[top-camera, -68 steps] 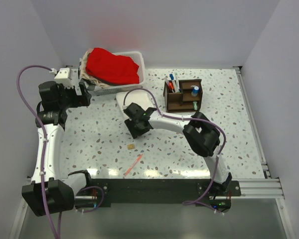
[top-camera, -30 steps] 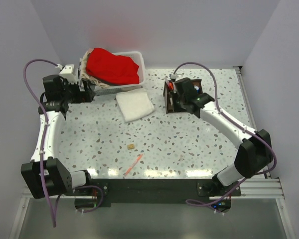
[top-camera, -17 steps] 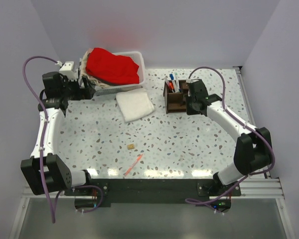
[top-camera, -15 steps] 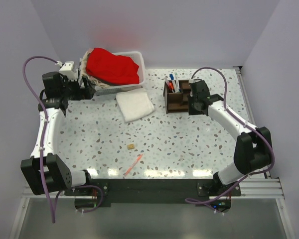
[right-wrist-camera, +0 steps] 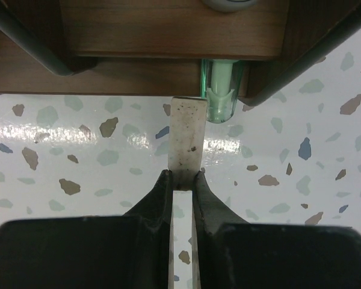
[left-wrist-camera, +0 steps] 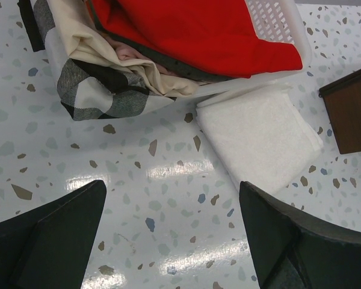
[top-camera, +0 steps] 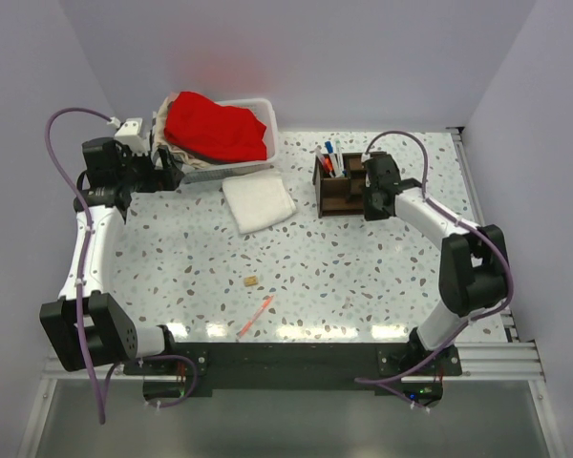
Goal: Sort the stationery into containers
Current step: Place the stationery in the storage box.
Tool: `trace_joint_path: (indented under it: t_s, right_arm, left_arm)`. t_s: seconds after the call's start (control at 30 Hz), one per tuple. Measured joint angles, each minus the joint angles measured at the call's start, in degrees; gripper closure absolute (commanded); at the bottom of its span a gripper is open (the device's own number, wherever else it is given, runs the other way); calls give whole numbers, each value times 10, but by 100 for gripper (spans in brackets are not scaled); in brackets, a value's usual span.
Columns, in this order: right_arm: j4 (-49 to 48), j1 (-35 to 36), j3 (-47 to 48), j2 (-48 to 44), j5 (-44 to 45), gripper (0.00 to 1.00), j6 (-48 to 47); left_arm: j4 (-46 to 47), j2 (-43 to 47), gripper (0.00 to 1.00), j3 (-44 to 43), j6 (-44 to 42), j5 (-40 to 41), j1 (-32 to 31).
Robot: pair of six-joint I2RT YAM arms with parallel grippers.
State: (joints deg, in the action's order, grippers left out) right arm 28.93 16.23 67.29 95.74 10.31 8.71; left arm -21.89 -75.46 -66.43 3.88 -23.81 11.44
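Note:
My right gripper [right-wrist-camera: 182,174] is shut on a small off-white block [right-wrist-camera: 186,132], which sticks out ahead of the fingertips. Just in front stands the dark wooden organizer [right-wrist-camera: 138,36], with a green marker [right-wrist-camera: 221,96] poking out of its lower slot. From above, the right gripper [top-camera: 374,198] is at the right end of the organizer [top-camera: 336,196], whose pens [top-camera: 332,160] stand upright. A beige block [top-camera: 252,281] and a pink-red pen [top-camera: 255,316] lie on the table. My left gripper [top-camera: 167,172] is open and empty near the basket.
A white basket [top-camera: 267,119] with red cloth [top-camera: 215,129] stands at the back left, a checked cloth [left-wrist-camera: 102,90] hanging over its side. A folded white cloth [top-camera: 258,202] lies in front of it. Walls close the table's back and sides.
The right arm swung from the table's middle over to the organizer and settled at its right end, still shut on the block. The left arm barely moved.

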Motion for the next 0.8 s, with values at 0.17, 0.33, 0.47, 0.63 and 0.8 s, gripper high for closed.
trace_joint_path:
  t_s: [0.17,0.33,0.47,0.63,0.8]
  right_arm:
    - [-5,0,14,19,0,100,-6]
    - [-8,0,30,33,1,100,-11]
    - [-12,0,47,46,5,100,-15]
    - [-21,0,73,71,8,100,-19]
    - [-29,0,86,89,13,100,-20]
  left_arm:
    - [0,-4,3,0,0,0,0]
    - [0,-8,3,0,0,0,0]
    - [1,-12,3,0,0,0,0]
    - [1,-21,3,0,0,0,0]
    - [0,-23,3,0,0,0,0]
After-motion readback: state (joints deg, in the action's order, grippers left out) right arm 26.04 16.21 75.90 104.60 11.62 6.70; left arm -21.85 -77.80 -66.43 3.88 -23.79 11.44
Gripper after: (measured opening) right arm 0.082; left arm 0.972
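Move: The right hand holds the eraser just in front of the storage box; the box's open lower compartment lies about 7 cm ahead, 1 cm left and a touch lower. The green bottle sits in its right part, some 5 cm ahead and 2 cm right of the hand. The blue container is on the shelf above, roughly 9 cm ahead, 3 cm right and 4 cm higher. From the left hand, that compartment is about 42 cm right, 5 cm ahead and 17 cm below. Forward and nearly level, the right hand travels about 5 cm towards the storage box, still pinching the eraser in its almost shut fingers. It slides the eraser's front end under the shelf into the low compartment, just left of the green bottle, with the wrist hardly turning. The open, empty left hand sinks about 1.5 cm well away from the box. ##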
